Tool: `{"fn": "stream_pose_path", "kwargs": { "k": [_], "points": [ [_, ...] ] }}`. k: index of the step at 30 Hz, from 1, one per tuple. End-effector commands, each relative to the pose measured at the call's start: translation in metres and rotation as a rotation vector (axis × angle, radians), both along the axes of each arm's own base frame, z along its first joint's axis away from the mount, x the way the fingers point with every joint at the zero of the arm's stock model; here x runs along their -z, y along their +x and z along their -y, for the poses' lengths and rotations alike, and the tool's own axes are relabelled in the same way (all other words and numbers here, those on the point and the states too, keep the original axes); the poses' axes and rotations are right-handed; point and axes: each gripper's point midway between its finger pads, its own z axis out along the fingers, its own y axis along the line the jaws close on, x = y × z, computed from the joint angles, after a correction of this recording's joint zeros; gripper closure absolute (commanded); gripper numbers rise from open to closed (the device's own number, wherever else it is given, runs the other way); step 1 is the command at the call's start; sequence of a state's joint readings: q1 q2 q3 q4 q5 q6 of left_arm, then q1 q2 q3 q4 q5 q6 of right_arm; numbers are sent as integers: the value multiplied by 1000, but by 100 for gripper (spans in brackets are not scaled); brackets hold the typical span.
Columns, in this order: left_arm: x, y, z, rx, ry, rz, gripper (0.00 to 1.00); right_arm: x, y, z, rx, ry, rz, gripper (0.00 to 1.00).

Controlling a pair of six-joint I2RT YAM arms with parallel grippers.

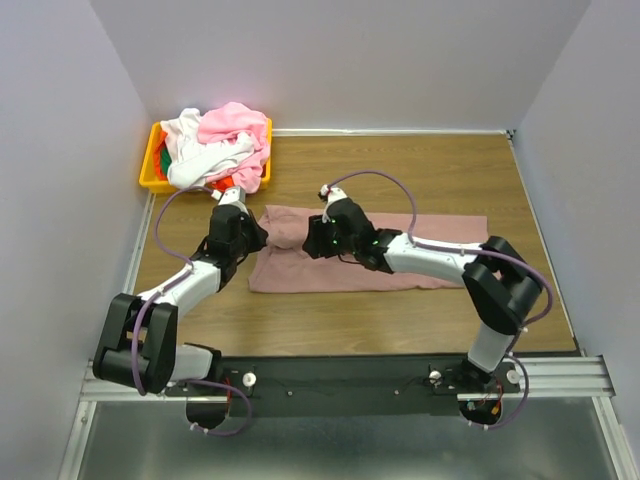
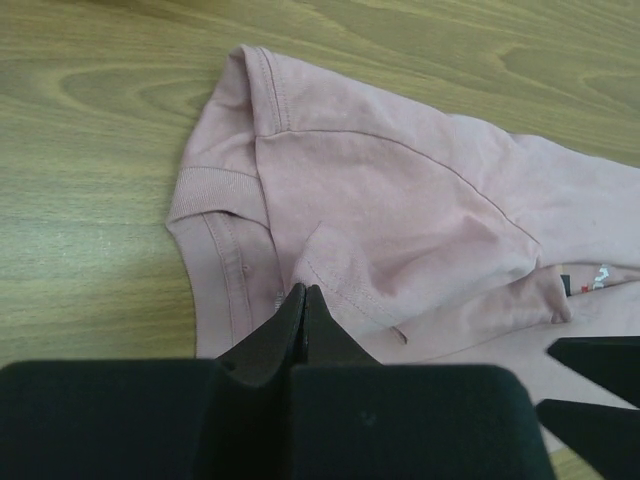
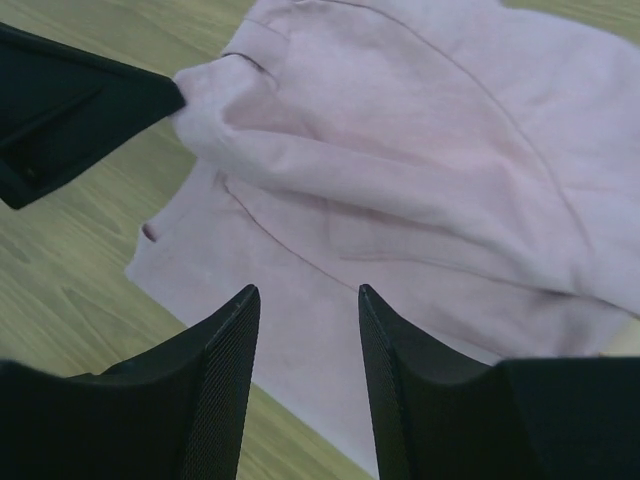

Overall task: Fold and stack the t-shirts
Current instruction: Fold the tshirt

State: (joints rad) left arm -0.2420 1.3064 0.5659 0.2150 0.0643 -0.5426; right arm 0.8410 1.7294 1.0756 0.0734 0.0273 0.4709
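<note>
A dusty mauve-pink t-shirt [image 1: 298, 272] lies spread on the wooden table, its collar [image 2: 213, 186] at the left end and a small print [image 2: 600, 276] just showing. My left gripper [image 1: 258, 236] sits at that collar end, shut on a raised fold of the shirt [image 2: 400, 200]. My right gripper [image 1: 313, 241] hovers open just to the right, over the shirt body [image 3: 430, 130], with nothing between its fingers [image 3: 225, 340]. The other t-shirts, white [image 1: 205, 156], light pink [image 1: 236, 124], plus green and red-orange scraps, are heaped in the bin.
The yellow plastic bin [image 1: 150, 180] stands at the back left corner of the table. Bare wood [image 1: 420, 165] lies behind the shirt and along its front. White walls close in the table on three sides.
</note>
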Motion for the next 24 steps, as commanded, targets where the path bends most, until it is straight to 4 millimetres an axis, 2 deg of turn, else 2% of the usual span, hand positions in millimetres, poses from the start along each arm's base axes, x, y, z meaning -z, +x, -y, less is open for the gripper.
{"fn": "stream_pose_path", "kwargs": {
  "k": [1,3,13,24],
  "points": [
    [-9,13,-3,-7,16,42,100,11,4,-29,-44,-2,12,50],
    [-9,14,-2,-1,14,41,100,25,5,-34,-45,-24,-2,51],
    [-9,19,0,12,17,39,100,64,11,-38,-30,-100,-25,53],
    [-13,18,1,21,14,46,100,79,17,-36,-11,-152,-21,53]
  ]
}}
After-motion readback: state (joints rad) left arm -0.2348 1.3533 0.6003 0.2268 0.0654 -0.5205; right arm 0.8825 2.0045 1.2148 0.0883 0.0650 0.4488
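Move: The right hand, half open and empty, is above the left part of the t-shirt. The fold edge it is going for lies about 4 cm to its left, 3 cm ahead and roughly 9 cm below. The cloth bunch at the left fingertips is some 12 cm to its left and 1 cm ahead, at about its own height; the shirt's far left corner is about 15 cm ahead, 12 cm left and 10 cm down. From the left hand, that fold edge lies about 8 cm right, 2 cm ahead and 8 cm down. Down onto the t-shirt goes the right hand, sinking about 7 cm, quickly at first, then easing to a stop. Early on it also slips some 3 cm left, towards the fold edge beside the left gripper; its fingers stay half open, straddling the edge, and the wrist tilts slightly. The left hand stays shut on its bunch of cloth. ##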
